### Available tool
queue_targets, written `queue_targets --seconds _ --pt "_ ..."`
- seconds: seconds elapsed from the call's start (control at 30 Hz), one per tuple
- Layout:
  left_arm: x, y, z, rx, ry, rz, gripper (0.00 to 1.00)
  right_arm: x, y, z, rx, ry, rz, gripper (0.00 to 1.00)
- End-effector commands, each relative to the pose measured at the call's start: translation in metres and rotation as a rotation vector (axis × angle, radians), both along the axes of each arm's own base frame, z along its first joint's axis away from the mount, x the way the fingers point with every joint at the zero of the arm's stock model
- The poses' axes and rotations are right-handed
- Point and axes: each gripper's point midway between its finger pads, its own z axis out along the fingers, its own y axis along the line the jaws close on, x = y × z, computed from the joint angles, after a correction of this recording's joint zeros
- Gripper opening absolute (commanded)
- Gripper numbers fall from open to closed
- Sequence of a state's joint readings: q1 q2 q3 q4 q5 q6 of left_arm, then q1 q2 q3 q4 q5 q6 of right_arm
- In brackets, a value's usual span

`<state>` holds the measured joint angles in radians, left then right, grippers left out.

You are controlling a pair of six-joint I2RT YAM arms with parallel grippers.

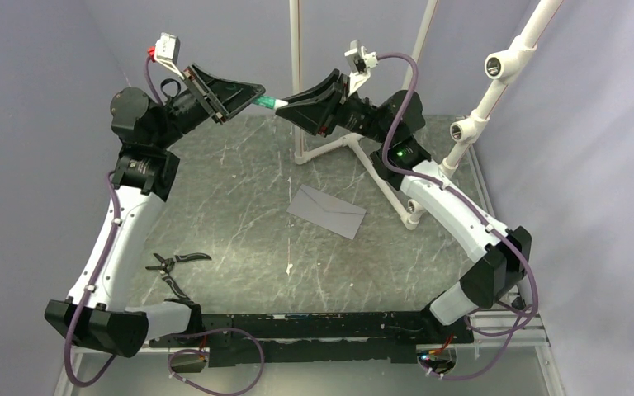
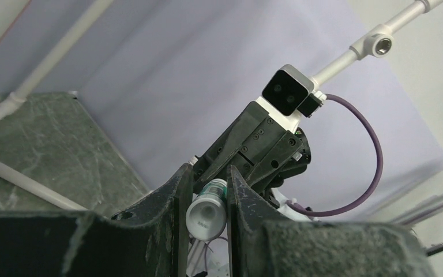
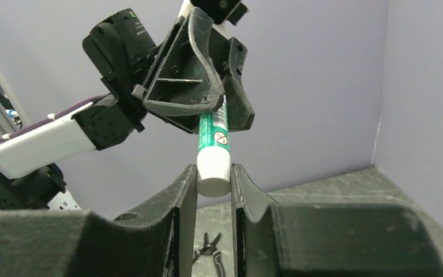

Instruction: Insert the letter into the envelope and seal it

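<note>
A green-and-white glue stick (image 1: 269, 102) hangs high above the table's back, held between both grippers. My left gripper (image 1: 252, 95) is shut on one white end, seen end-on between its fingers in the left wrist view as the glue stick (image 2: 206, 216). My right gripper (image 1: 293, 106) is shut on the other white end of the glue stick (image 3: 213, 151). The grey envelope (image 1: 327, 211) lies flat on the table, its flap down, under and apart from both grippers. The letter is not in view.
Black pliers (image 1: 173, 268) lie at the near left of the marbled table. A small white bit (image 1: 288, 267) sits in front of the envelope. A white pipe frame (image 1: 355, 157) stands at the back, one leg running past the envelope's right side.
</note>
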<state>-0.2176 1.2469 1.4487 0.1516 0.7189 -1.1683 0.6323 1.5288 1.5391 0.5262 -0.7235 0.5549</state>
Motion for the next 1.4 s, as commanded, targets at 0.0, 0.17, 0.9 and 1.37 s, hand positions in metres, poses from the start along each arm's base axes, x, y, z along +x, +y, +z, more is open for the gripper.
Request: queue_targets --seconds 0.0,0.17,0.9,1.37 --pt "-0.014 -0.045 -0.097 0.207 0.195 -0.199 0.02 -0.040 -0.007 0.067 0.198 -0.063 0.071 0.00" --pt "-0.013 -0.045 -0.120 0.229 0.251 -0.186 0.02 -0.032 -0.023 0.079 0.282 -0.034 0.018 0.00" --pt "-0.017 -0.064 -0.167 0.272 0.354 -0.327 0.02 -0.027 -0.004 0.063 0.163 -0.033 0.137 0.00" --pt "0.008 -0.036 -0.121 -0.107 0.532 -0.261 0.02 0.027 -0.012 -0.018 -0.109 0.080 -0.156 0.11"
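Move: The glue stick spans the gap between the two hands. Its middle is about 3 cm to the left hand's right and 1 cm back, and about 3 cm to the right hand's left and 2 cm ahead, at their height. From the right hand, the envelope lies about 50 cm below, 8 cm right and 4 cm ahead. The white pole's foot is some 22 cm ahead, at the same low level. The glue stick, body still pinched in the left fingers and white cap in the right, is carried down about 7 cm and forward 3 to 4 cm by both hands together. Early on, the right hand rolls around the stick some 15 degrees, top side forward; the left rolls the same way by about as much only near the end. Both grips stay shut. ##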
